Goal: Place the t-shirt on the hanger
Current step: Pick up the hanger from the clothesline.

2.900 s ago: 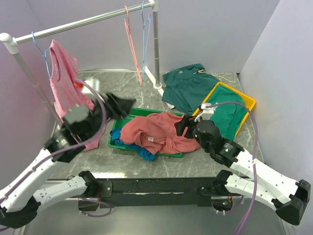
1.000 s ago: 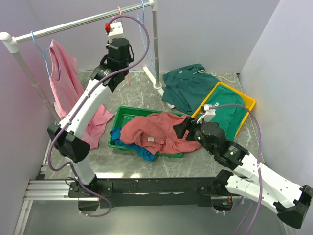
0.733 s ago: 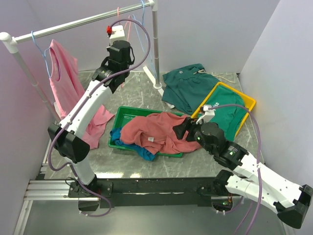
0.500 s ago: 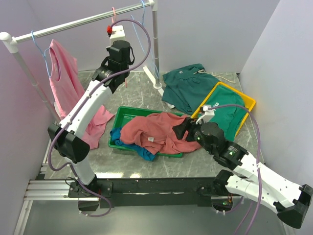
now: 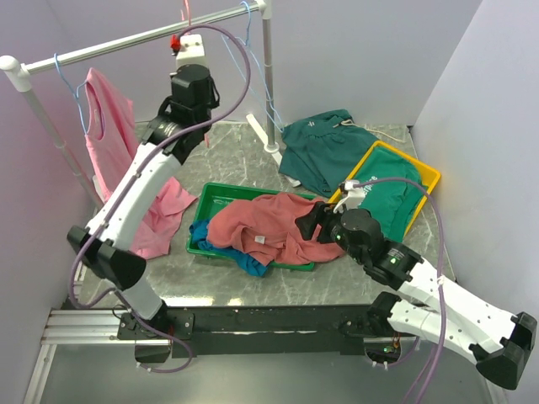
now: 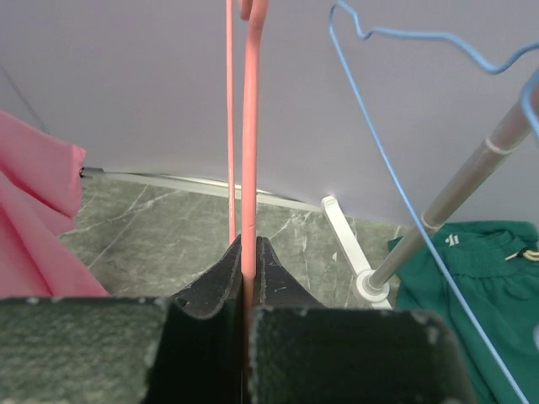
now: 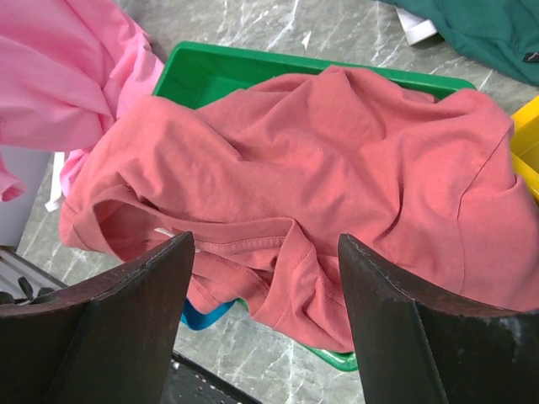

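The salmon-red t-shirt (image 5: 269, 223) lies crumpled in the green tray (image 5: 215, 198), and it fills the right wrist view (image 7: 337, 160). My right gripper (image 7: 265, 244) hovers open just above its folded edge, at the tray's right end (image 5: 307, 220), with nothing between the fingers. The coral-pink hanger (image 6: 249, 126) hangs from the rail (image 5: 126, 40). In the top view only its hook (image 5: 185, 10) shows above my raised left arm (image 5: 143, 168). My left gripper (image 6: 249, 244) is shut on one thin bar of the hanger.
Light blue wire hangers (image 6: 404, 168) hang right of the pink one, near the rail's post (image 5: 268, 76). A bubble-gum pink shirt (image 5: 109, 143) hangs at the left. Dark green clothes (image 5: 324, 151) and a yellow tray (image 5: 425, 172) lie at the right; a blue garment (image 5: 248, 263) pokes from under the t-shirt.
My left gripper has shut on the pink hanger and carried it leftward along the rail. The right arm has barely moved.
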You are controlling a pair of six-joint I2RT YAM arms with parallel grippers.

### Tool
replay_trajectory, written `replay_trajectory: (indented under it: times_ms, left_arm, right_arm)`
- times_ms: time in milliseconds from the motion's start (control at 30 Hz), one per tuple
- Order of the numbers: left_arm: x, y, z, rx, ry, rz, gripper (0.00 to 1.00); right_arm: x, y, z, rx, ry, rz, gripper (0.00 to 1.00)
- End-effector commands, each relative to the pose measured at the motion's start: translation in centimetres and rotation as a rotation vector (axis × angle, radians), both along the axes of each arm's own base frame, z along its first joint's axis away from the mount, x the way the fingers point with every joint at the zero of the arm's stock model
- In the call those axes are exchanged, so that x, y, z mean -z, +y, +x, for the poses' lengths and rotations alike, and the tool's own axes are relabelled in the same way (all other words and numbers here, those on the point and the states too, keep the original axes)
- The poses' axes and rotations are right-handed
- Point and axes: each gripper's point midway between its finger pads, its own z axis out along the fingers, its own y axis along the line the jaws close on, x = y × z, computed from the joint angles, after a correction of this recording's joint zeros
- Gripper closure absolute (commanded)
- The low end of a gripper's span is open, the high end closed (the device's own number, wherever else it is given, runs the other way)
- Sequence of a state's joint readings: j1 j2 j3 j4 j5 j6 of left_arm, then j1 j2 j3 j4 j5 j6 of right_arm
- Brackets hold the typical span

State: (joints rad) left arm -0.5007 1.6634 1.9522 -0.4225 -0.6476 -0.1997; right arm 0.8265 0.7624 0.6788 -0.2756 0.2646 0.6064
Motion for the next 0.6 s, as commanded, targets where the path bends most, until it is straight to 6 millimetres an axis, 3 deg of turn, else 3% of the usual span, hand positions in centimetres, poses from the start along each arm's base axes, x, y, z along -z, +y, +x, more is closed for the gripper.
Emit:
replay_trajectory:
  times_ms: [0,200,400,567]
  left_arm:
    - [-4.6,1.1,-2.5,0.03,-0.123,-0.052,0.99]
    - [-3.9,1.2,-4.8,0.085,-0.122,-0.07,0.99]
    - [-2.0,0.9,-7.5,0.179,-0.072,-0.087,0.99]
    - [-0.4,0.9,-11.2,0.288,-0.037,-0.073,0.99]
  right_arm:
    - [-1.2,0.6,0.6,-0.009,-0.037,0.023,0.23]
    - [-0.9,0.9,0.8,-0.01,-0.029,0.018,0.23]
    - [-0.5,0.6,0.9,0.002,-0.029,0.007,0.23]
    - [-0.3,0.2,0.9,0.01,-0.036,-0.007,0.23]
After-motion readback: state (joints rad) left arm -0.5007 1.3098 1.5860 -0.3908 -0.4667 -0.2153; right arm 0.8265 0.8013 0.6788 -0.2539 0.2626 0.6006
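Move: Pinched in the shut left fingers, the coral hanger stands with its hook up by the clothesline. From this hand the coral t-shirt in the green basket lies about 18 cm back, 18 cm to the right and 38 cm below; the blue hanger is roughly 6 cm ahead, 14 cm right and 5 cm higher, the pink tank top about 8 cm back, 19 cm left and 18 cm lower. From the right hand the t-shirt is some 6 cm ahead, 10 cm left and 15 cm below. Drawing the coral hanger back off the clothesline towards the robot, the left hand travels about 8 cm, first rising some 2 cm to carry the hook over the rod, then sinking a little below its starting height. Towards the end the wrist turns roughly 10 degrees clockwise; the fingers keep their pinch on the hanger's side throughout. ##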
